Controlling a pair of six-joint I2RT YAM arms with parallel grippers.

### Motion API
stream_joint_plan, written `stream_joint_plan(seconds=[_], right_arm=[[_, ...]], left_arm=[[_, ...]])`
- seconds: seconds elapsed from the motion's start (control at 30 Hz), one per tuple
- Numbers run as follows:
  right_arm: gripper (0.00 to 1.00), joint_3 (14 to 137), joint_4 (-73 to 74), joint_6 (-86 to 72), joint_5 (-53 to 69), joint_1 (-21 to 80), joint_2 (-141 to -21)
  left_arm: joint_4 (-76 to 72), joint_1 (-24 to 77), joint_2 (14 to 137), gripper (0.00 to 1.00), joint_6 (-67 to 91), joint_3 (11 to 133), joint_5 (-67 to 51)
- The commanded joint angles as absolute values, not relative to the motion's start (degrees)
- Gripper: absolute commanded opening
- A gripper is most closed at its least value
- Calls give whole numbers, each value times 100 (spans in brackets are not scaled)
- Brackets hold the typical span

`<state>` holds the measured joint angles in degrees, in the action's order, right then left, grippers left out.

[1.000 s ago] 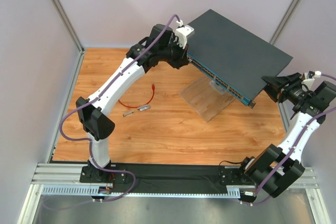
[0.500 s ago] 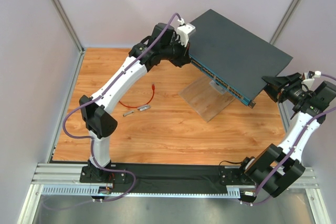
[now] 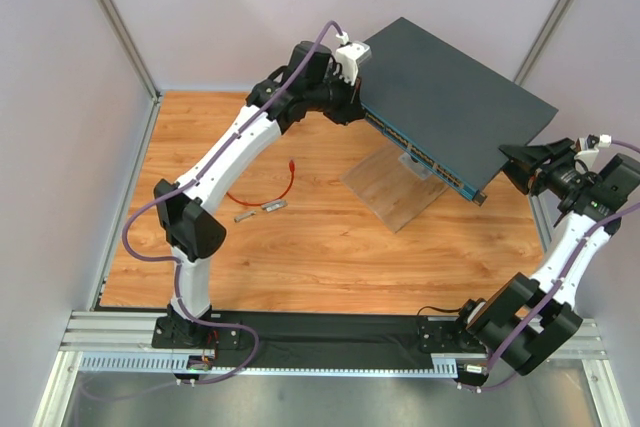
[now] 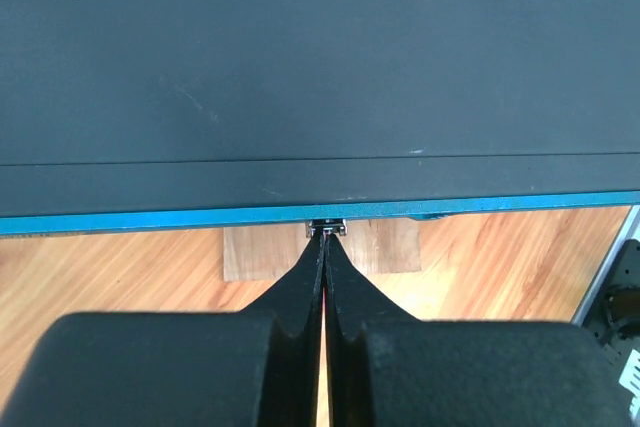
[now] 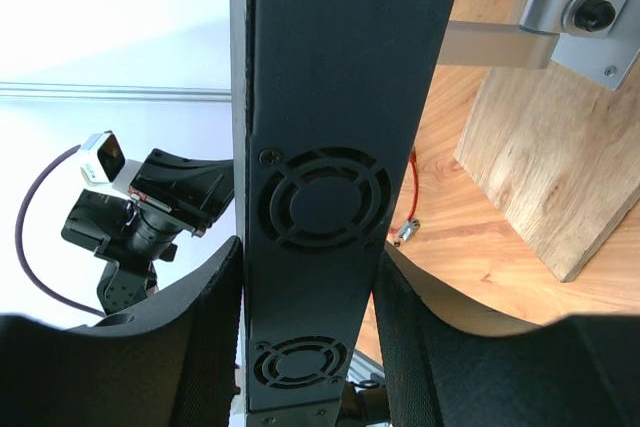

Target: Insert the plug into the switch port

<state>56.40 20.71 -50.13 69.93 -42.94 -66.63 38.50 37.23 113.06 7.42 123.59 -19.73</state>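
The switch (image 3: 450, 97) is a wide dark box held up at a tilt, with its row of ports (image 3: 410, 147) on the blue front face. My left gripper (image 3: 355, 110) is shut. Its tips (image 4: 327, 230) touch the blue front edge (image 4: 150, 220) near the box's left corner. A small metallic piece sits at the tips and a red sliver shows in the seam; I cannot tell what they are. My right gripper (image 5: 305, 347) is shut on the switch's fan-grilled end (image 5: 325, 197). The red cable (image 3: 265, 195) lies on the table, its plug end (image 3: 291, 162) apart from both grippers.
A wooden stand (image 3: 395, 187) with a metal post (image 5: 560, 22) sits under the switch. Small grey stubs (image 3: 258, 211) lie by the cable. White walls close in the left, back and right. A metal rail (image 3: 300, 332) runs along the near edge.
The left arm has crept a little right along the switch's front corner, its elbow shifting with it. The right arm, switch and cable have not moved.
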Motion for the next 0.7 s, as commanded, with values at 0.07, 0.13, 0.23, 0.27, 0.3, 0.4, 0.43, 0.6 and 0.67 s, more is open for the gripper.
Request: stream_joint_plan(seconds=[0.07,0.13,0.23,0.27,0.3,0.4,0.43,0.6,0.67], right_arm=[[0,5836,2118,-4667,6627,-3964,-6917],[0,5915,2136,-4658,6627,-3964,-6952],[0,6038,2171,-4588,6627,-3964,-6987],[0,6090,2197,-4536,6627,-3964,-7013],[0,6152,2310,-4405,6610,-3964,-7066],[6,6442,2635,-4062,6478,-3964,-7136],[11,6590,2689,-4000,6451,-3973,-7163],[41,7083,3215,-3552,6355,-3973,-7347],[58,7391,3453,-3235,6285,-3990,-7470]], left_arm=[[2434,3946,11786,0,853,12744,-2030],[2504,3946,11699,1,765,12692,-2004],[2777,3920,11330,12,475,12194,-2074],[2856,3894,11181,15,388,11990,-2118],[2874,3833,11023,18,335,11771,-2136],[3093,3561,10216,27,238,10997,-2328],[3294,3481,10065,31,168,10717,-2381],[4024,2937,9073,54,-289,9863,-2662],[4498,2787,8825,56,-798,9441,-2803]])
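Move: The plug sits in the switch port right at the left hand's shut fingertips, about 1 cm ahead and 2 cm right, 1 cm lower. The switch's middle is some 16 cm right and 3 cm ahead, roughly level; the wooden board lies about 14 cm back, 10 cm right and 28 cm below, the red cable 12 cm back, 24 cm left on the table. From the right hand, clamped on the switch's right side, the plug is some 31 cm left, 8 cm ahead, about level. Back and down at first, then swinging mostly left, the left hand comes free of the plug after a last brief press and draws away from the front panel, about 10 cm left and some 4 cm each back and down, its shut fingers opening to a bit over half. The right hand keeps its grip on the switch's right side, rising barely 1 cm. ##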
